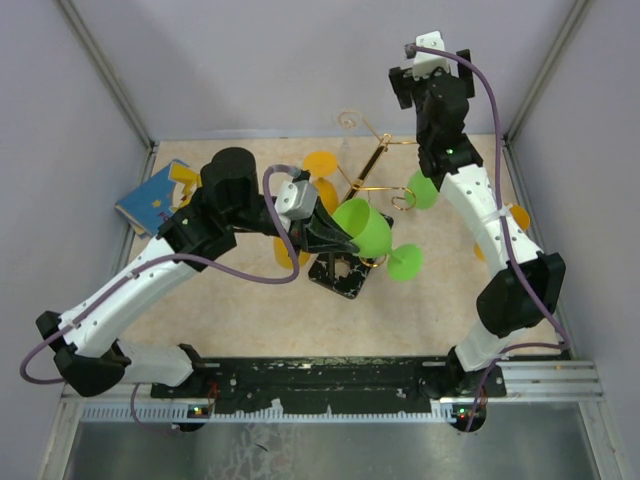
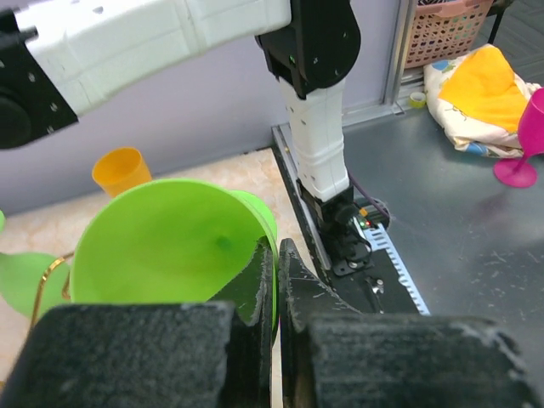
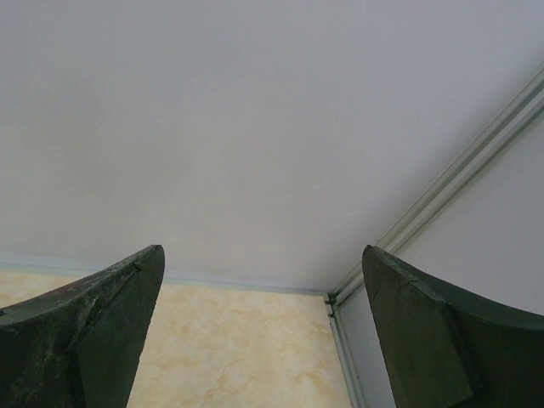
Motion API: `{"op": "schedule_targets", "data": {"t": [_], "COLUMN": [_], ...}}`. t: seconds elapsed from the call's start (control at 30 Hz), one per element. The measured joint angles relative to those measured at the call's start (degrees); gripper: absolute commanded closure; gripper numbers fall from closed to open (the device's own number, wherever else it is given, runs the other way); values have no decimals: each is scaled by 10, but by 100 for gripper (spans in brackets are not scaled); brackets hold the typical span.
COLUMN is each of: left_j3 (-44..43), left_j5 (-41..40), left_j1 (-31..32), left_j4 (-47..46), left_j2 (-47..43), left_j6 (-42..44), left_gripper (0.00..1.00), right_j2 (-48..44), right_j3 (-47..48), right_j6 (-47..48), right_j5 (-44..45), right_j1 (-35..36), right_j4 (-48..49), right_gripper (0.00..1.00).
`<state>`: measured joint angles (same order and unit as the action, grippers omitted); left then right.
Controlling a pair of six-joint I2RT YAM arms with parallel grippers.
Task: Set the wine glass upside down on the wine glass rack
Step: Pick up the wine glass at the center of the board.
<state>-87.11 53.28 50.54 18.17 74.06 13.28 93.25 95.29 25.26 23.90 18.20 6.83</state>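
Note:
My left gripper is shut on the rim of a bright green wine glass, one finger inside the bowl and one outside. The glass hangs tilted on its side, its round foot pointing to the lower right, high above the black base of the wine glass rack. In the left wrist view the bowl's green wine glass mouth faces the camera, with the left gripper pinching the rim. A second green glass sits at the rack's right arm. My right gripper is open and empty, raised high at the back right.
Orange glasses stand behind and left of the rack. A blue book lies at the table's left edge. An orange object sits behind the right arm. Walls enclose the table.

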Motion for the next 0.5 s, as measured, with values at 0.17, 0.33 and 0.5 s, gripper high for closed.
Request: {"op": "schedule_targets", "data": {"t": [0.17,0.33,0.5], "left_j3": [37,87,120], "left_j5": [6,-36,-87], "left_j1": [-4,-16,-39], "left_j4": [-95,-167,-249], "left_j2": [-2,-3,2], "left_j6": [2,25,49], "left_gripper": [100,100,100], "right_j2": [0,0,0], "right_j3": [0,2,16], "right_j6": [0,-11,-32], "right_j5": [0,15,51], "right_j1": [0,-1,-6], "right_j4": [0,-8,-33], "right_gripper": [1,1,1]}}
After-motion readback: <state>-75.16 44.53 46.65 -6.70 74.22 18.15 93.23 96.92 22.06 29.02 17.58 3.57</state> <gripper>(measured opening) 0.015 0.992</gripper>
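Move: The green wine glass is already held sideways by the rim in the left gripper, foot to the right. The rack it is meant for has its middle about 19 cm ahead, 4 cm right and 24 cm below that hand; of the glasses hanging on it, the back orange one is 22 cm ahead, 5 left, 16 down, the front orange one 11 ahead, 12 left, 24 down. From the open right gripper the held glass lies some 35 cm back and 11 cm left, near its own height. Bring the left gripper forward about 7 cm at nearly the same height, starting with a slight drift right and then speeding up towards and over the rack, the shut fingers keeping their pinch on the green glass's rim. As you go, turn the wrist some 20 degrees so the fingertips swing forward and lift a little. Keep the right gripper wide open and shift it about 2 cm right, yawing slightly clockwise. ##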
